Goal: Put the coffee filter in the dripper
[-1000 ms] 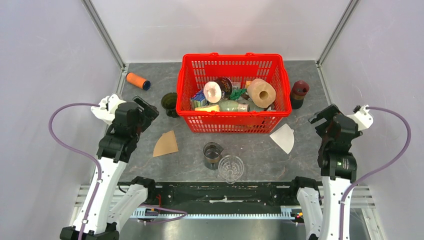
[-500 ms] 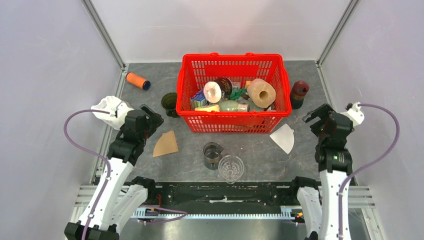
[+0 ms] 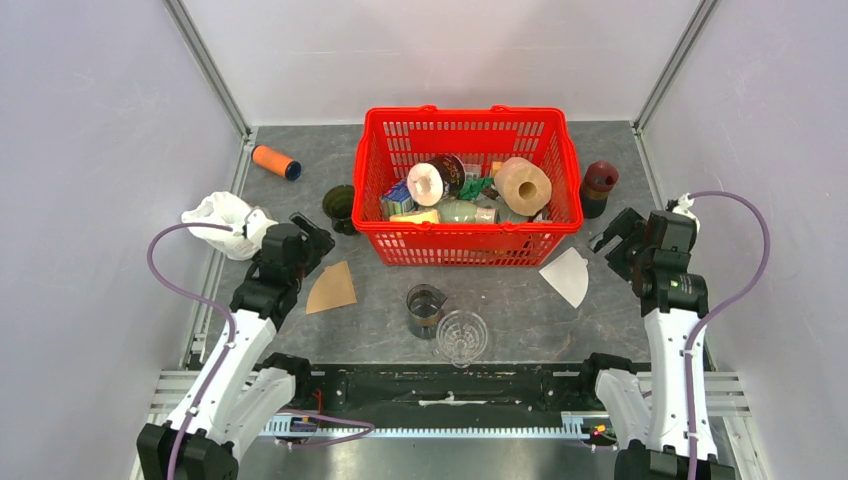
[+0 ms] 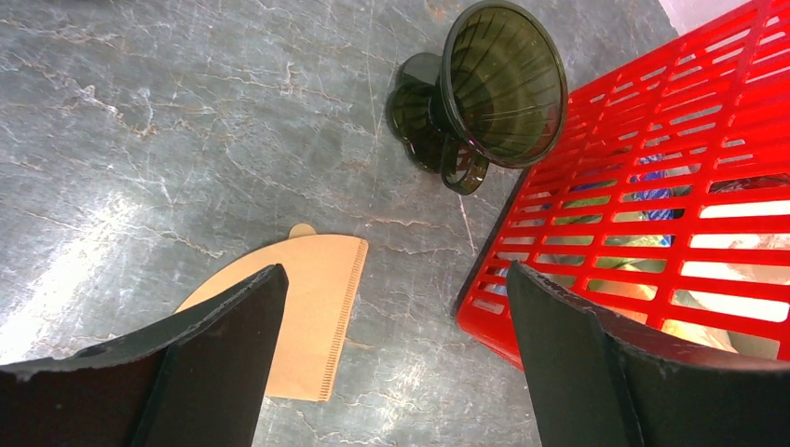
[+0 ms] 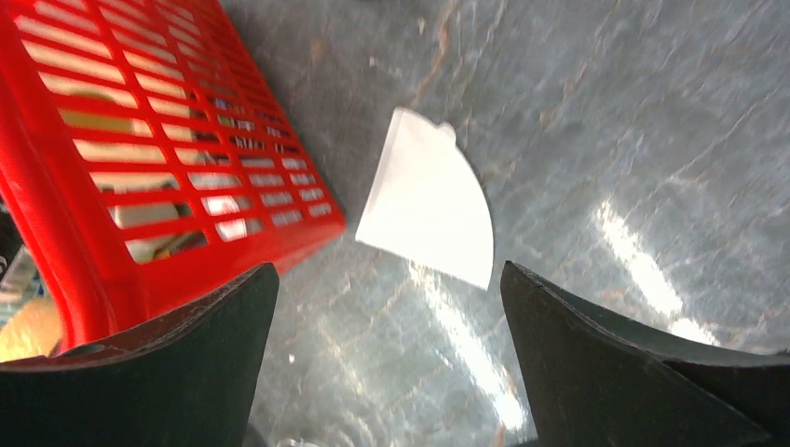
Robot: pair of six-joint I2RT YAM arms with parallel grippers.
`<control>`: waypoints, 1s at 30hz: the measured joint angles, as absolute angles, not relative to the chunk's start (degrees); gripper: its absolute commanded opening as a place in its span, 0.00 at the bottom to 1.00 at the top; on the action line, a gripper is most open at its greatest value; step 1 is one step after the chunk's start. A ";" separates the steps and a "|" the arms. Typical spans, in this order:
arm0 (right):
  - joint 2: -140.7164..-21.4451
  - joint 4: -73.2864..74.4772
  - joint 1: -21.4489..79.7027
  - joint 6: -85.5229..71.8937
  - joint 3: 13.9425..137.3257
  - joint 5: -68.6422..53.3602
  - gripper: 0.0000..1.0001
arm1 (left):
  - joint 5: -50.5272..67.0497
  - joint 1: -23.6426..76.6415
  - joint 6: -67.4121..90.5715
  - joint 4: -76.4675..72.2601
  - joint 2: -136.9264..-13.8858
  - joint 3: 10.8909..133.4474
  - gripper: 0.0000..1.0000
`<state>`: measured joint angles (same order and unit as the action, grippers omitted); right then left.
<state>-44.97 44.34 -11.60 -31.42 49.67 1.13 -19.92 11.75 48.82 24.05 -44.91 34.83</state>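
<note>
A brown coffee filter (image 3: 331, 288) (image 4: 298, 317) lies flat on the table left of the red basket. A white coffee filter (image 3: 566, 275) (image 5: 429, 200) lies flat by the basket's near right corner. The dark green dripper (image 3: 340, 208) (image 4: 494, 88) stands upright at the basket's left side. My left gripper (image 3: 305, 236) (image 4: 396, 272) hangs open above the table between the brown filter and the dripper, holding nothing. My right gripper (image 3: 618, 240) (image 5: 387, 270) is open and empty, just right of the white filter.
The red basket (image 3: 468, 245) holds several items. A dark glass mug (image 3: 425, 308) and a clear glass cone (image 3: 461, 335) stand near the front edge. An orange cylinder (image 3: 275, 161), a dark red pot (image 3: 598, 187) and a white cloth (image 3: 215, 212) sit at the sides.
The left gripper has swung right and nearer, toward the brown filter. The right gripper has moved left toward the white filter. Both stay open; no object has shifted.
</note>
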 measured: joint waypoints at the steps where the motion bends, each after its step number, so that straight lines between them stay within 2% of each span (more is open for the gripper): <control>1: -44.84 45.69 -11.60 -31.40 49.71 0.21 0.97 | -19.66 11.77 48.82 23.46 -45.17 34.63 0.94; 10: -39.27 55.31 -11.60 -31.44 48.10 -11.27 0.96 | -18.72 11.77 48.84 20.84 -47.33 34.22 0.94; 13: -35.53 56.01 -11.60 -31.53 44.47 -17.80 0.92 | -18.00 11.75 48.84 20.84 -47.99 34.20 0.95; 20: -29.95 55.48 -9.30 -34.00 35.79 -28.91 0.94 | -16.08 11.75 49.43 20.43 -50.17 33.67 0.95; 23: -28.32 52.23 -4.03 -36.99 32.82 -30.46 0.94 | -15.31 11.75 49.56 20.47 -50.94 33.67 0.96; 30: -37.98 39.90 26.35 -45.52 30.24 -21.52 0.92 | -14.41 11.77 49.65 20.97 -50.98 33.21 0.96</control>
<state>-37.98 39.90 26.35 -45.52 30.24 -21.52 -14.41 11.77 49.65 20.97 -50.98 33.21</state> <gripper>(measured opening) 0.937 0.956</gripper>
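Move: The clear dripper stands roughly 30 cm left of the open right hand and 13 cm back, some 10 cm lower; the beaker is about 8 cm farther left than that dripper and 3 cm farther out. The white filter lies about 4 cm left and 3 cm ahead of the right hand, 14 cm below. From the left hand, the brown filter lies about 4 cm back, 1 cm left and 11 cm below; the green dripper stands straight ahead, about 14 cm off and 8 cm lower. The right hand sweeps left about 20 cm, drawing back some 11 cm and sinking about 8 cm, away from the white filter and towards the clear dripper; it speeds up late, swings counter-clockwise some 45 degrees as its left side rises, and keeps its fingers wide open. The left hand, also still open, eases down some 3 cm and about 2 cm right above the table by the brown filter, its fingers tipping slightly further down, and touches nothing. ##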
